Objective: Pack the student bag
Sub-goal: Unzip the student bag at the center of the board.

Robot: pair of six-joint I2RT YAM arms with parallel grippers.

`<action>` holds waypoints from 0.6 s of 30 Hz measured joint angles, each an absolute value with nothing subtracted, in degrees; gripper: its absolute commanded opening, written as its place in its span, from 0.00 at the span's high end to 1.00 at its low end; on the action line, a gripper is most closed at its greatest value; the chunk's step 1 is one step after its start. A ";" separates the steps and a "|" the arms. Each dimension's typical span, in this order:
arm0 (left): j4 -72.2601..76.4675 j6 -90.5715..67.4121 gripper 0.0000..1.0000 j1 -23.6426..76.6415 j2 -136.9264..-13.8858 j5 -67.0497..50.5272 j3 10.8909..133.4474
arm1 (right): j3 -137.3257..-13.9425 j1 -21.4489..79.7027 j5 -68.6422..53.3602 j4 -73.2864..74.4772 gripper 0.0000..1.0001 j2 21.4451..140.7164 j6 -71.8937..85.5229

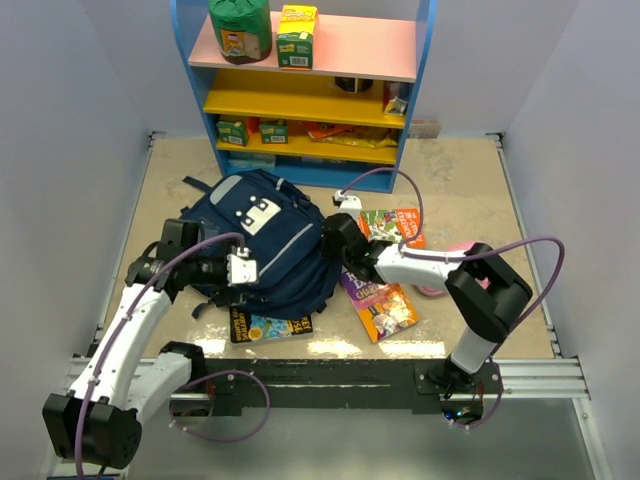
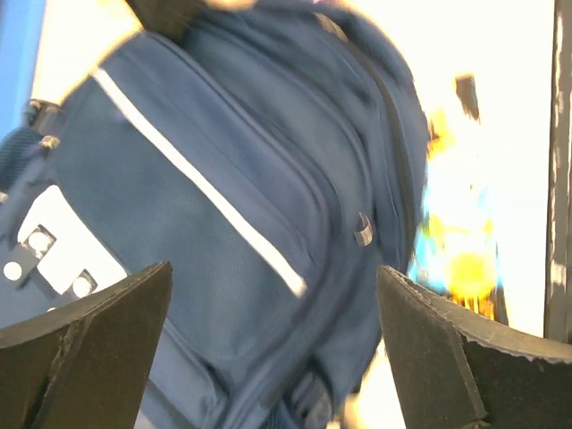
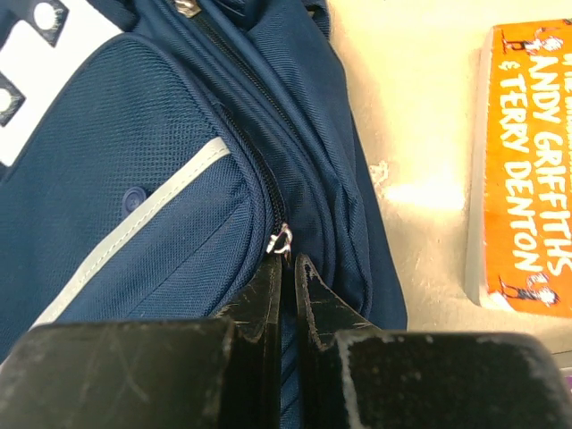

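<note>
The student bag [image 1: 265, 245], navy with a grey-white patch and thin light stripes, lies in the middle of the table. My left gripper [image 1: 250, 272] hovers at its left side, open. In the left wrist view the fingers [image 2: 107, 331] stand wide apart over the bag's [image 2: 250, 179] front pocket, touching nothing. My right gripper [image 1: 328, 234] is at the bag's right side. In the right wrist view it [image 3: 288, 259] is shut on the metal zipper pull [image 3: 282, 238] of a zip that runs along the bag [image 3: 134, 179].
An orange book [image 1: 392, 225] [image 3: 527, 170] and a purple book [image 1: 380, 305] lie right of the bag. Another book [image 1: 268, 326] pokes out from under its near edge. A pink object [image 1: 445, 270] sits behind the right forearm. A colourful shelf [image 1: 310, 90] with boxes stands at the back.
</note>
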State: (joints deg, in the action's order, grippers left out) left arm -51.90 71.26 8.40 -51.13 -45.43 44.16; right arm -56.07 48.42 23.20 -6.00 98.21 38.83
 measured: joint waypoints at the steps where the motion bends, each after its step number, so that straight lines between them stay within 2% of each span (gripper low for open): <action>1: -49.87 67.77 0.00 9.17 -51.22 -46.28 44.27 | -55.11 48.34 22.98 -6.63 1.00 97.58 39.03; 7: -30.11 44.84 0.00 20.97 -52.07 -44.18 41.47 | -52.40 48.31 21.45 -8.91 1.00 95.00 40.07; 12: -15.07 31.48 0.00 21.87 -59.00 -37.15 40.40 | -51.48 48.36 20.23 -9.52 1.00 93.06 40.58; 18: -4.91 24.27 0.00 22.46 -63.94 -33.85 40.36 | -51.16 48.75 19.25 -9.47 1.00 90.85 40.97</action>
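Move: My right hand already pinches the zip pull of the student bag, which sits some 13 cm ahead of my open left hand, 19 cm to its right and about 6 cm lower. The light strip on the bag lies on my left hand's way, about 12 cm ahead, 12 cm right and 6 cm down. From my right hand, the white patch is 7 cm ahead and 14 cm left at its height; the orange book is 3 cm ahead, 15 cm right and 6 cm lower. I swing my left hand, wide open and already free, about 8 cm right and then some 8 cm forward over the bag towards the zip pull, its fingers levelling and turning counter-clockwise by about 20 degrees. My right hand keeps the pull pinched, lifting it about 3 cm and easing back 2 cm while its left side rolls up slightly. ##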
